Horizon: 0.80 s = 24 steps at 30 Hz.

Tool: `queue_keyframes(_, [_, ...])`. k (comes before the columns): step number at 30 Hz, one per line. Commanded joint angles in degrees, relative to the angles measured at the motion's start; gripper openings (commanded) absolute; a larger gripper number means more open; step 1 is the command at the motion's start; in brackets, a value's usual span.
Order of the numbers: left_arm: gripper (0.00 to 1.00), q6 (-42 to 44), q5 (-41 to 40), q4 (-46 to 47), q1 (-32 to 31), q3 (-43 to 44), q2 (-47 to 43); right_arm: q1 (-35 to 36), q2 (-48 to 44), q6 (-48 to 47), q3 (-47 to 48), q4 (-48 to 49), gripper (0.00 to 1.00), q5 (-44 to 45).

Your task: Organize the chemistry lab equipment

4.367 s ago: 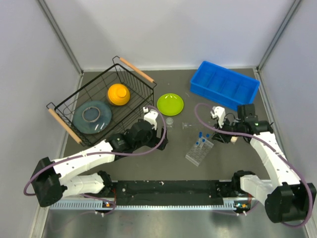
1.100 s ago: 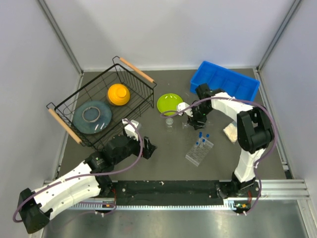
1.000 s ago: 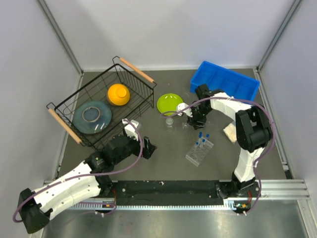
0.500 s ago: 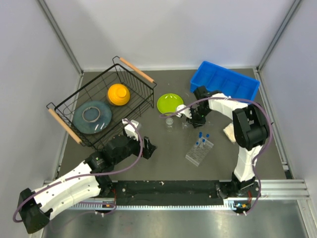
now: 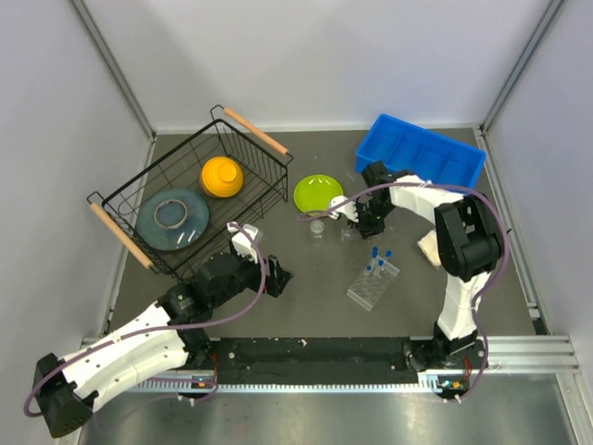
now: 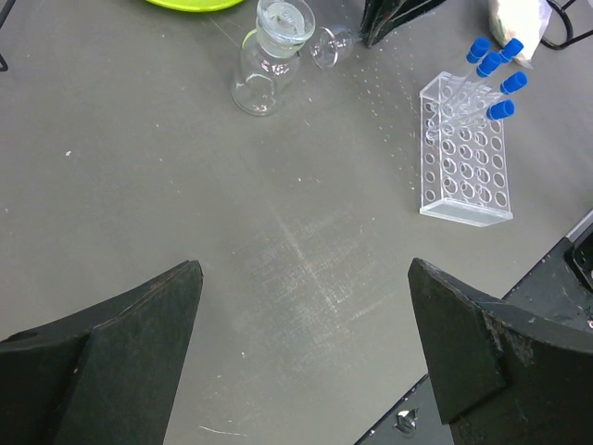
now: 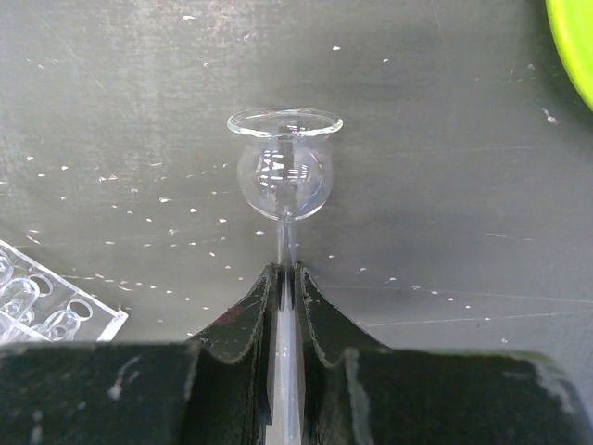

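Note:
A small clear glass funnel [image 7: 280,171] lies on its side on the dark table, and my right gripper [image 7: 287,271] is shut on its thin stem. From above, that gripper [image 5: 358,221] sits just right of a small clear glass bottle. The clear grid rack [image 5: 372,285] stands nearer me with blue-capped tubes [image 5: 378,256] at its far end. A white-filled packet [image 5: 431,247] lies to the right of the rack. My left gripper [image 6: 303,269] hangs wide open over bare table, well short of the bottle [image 6: 269,67] and the rack [image 6: 463,158].
A lime-green plate [image 5: 318,194] lies just beyond the bottle. A blue compartment bin [image 5: 422,159] stands at the back right. At the back left, a black wire basket [image 5: 255,171] holds an orange dome [image 5: 222,176] and a grey-blue dish with a ring.
My right gripper's jaws have closed on the funnel's stem, and the arm has edged slightly left. The left arm has shifted slightly.

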Motion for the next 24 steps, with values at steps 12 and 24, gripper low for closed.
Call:
queue_keyframes(12, [0.99,-0.8,0.2,3.5,-0.1,-0.5,-1.7,-4.6,-9.7,7.7,-1.2,0.3,0.06,-4.0])
queue_keyframes(24, [0.99,-0.5,0.5,2.8,0.0,-1.3,-4.0,-13.3,-17.0,27.9,8.9,0.2,0.06,-9.6])
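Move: Out beyond the right hand, which already has the glass funnel's stem pinched at table level, lies the blue box: its middle is about 16 cm ahead and 14 cm to the right, some 3 cm higher. The green plate lies roughly 8 cm ahead and 11 cm left, the glass bottle 11 cm left and nearly level, the tube rack 12 cm back and 2 cm right. From the idle left hand, the blue box is about 24 cm ahead, 32 cm right and 10 cm below. Lifting the glass funnel by its stem, the right hand rises about 8 cm, drifting some 3 cm right and 2 cm forward towards the blue box. On the way the wrist turns about 25 degrees clockwise and tilts a little, left side up; the shut fingers keep their pinch. ##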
